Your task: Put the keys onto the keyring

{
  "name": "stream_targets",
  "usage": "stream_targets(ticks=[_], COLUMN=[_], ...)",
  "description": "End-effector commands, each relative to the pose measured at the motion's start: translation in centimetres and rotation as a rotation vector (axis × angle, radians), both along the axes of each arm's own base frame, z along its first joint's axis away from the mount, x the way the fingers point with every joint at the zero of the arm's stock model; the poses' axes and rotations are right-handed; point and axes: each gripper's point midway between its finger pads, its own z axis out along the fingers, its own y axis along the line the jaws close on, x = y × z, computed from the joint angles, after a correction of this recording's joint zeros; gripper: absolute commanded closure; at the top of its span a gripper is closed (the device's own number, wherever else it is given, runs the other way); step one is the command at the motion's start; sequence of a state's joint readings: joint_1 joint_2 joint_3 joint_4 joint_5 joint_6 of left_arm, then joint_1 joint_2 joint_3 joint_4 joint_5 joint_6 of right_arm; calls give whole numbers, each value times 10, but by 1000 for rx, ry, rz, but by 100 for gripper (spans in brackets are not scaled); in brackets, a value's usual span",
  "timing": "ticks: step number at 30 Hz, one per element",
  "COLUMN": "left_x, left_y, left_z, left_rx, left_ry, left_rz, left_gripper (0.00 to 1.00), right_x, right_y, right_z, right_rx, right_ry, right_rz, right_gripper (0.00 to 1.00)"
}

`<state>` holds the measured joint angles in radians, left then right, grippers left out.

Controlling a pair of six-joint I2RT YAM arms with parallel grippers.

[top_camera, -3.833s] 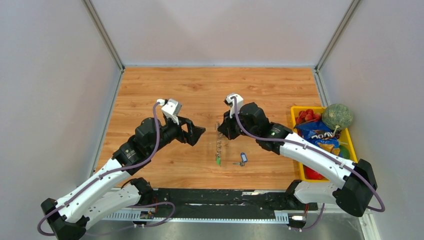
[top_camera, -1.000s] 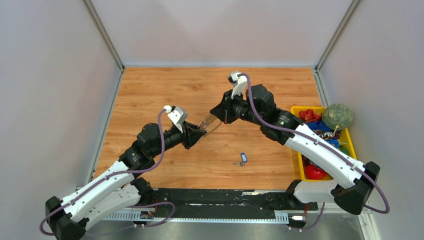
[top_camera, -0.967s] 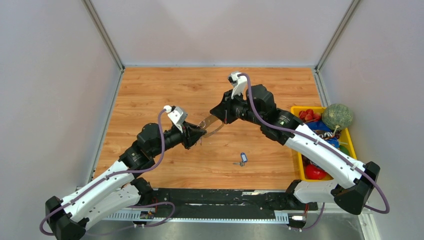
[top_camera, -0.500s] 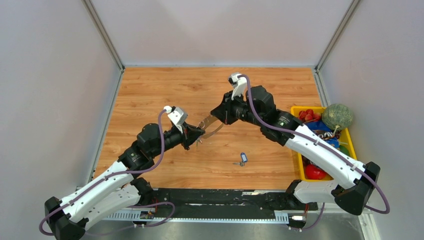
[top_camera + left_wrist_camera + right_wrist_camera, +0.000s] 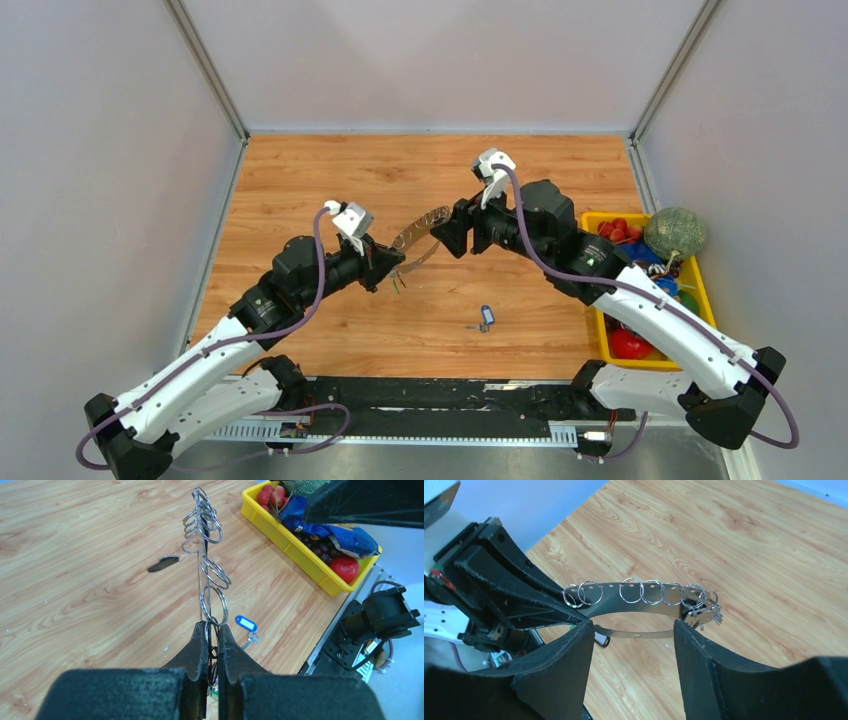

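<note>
The keyring is a thin silvery band hoop strung with several small split rings, held above the table between the two arms. My left gripper is shut on its near end; in the left wrist view the keyring runs edge-on out of the shut left gripper. A dark-headed key hangs off it. My right gripper stands open just right of the hoop; in its wrist view the right gripper has the keyring ahead, untouched. The blue-tagged key lies on the table.
A yellow tray at the right edge holds a green melon, a snack bag and red fruit. The tray also shows in the left wrist view. Grey walls close in the wooden table.
My right gripper has opened, let go of the keyring and drawn back to the right. My left gripper closed on the hoop and now holds it alone, tilted up.
</note>
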<state>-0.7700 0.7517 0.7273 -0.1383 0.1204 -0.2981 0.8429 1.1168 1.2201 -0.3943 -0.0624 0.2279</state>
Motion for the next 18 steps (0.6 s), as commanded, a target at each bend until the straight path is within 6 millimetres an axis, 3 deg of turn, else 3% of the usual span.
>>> stream_targets(ticks=[1, 10, 18], left_x=[2, -7, -30], left_y=[-3, -4, -11], left_z=[38, 52, 70], left_rx=[-103, -146, -190], left_ry=[-7, 85, 168], left_rz=[19, 16, -80], left_gripper=[100, 100, 100], right_x=[-8, -34, -48], right_y=[1, 17, 19], right_z=[5, 12, 14], right_rx=[-70, -228, -327], right_ry=[-123, -445, -730], right_rz=[88, 137, 145], right_gripper=[37, 39, 44])
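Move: The keyring, still gripped at its near-left end by the left fingers, has its middle about 5 cm left of the right hand, 1 cm ahead and roughly 1 cm lower; from the left hand it is some 4 cm ahead and 5 cm right, about level. The green key at the held end lies roughly 8 cm left, 4 cm back and 5 cm below the right hand. The blue-tagged key is on the table, 7 cm right, 3 cm back and 30 cm below. The keyring stays pinched in the shut left fingers and is lifted nearly 4 cm, eased slightly back, and tilted about 10 degrees. Meanwhile the empty right hand swings back about 5 cm and some 2.5 cm left along the keyring's near side, towards its held end and the green key, rolling roughly 35 degrees counter-clockwise as seen from behind the hand, fingers still open and pointing much the same way. ##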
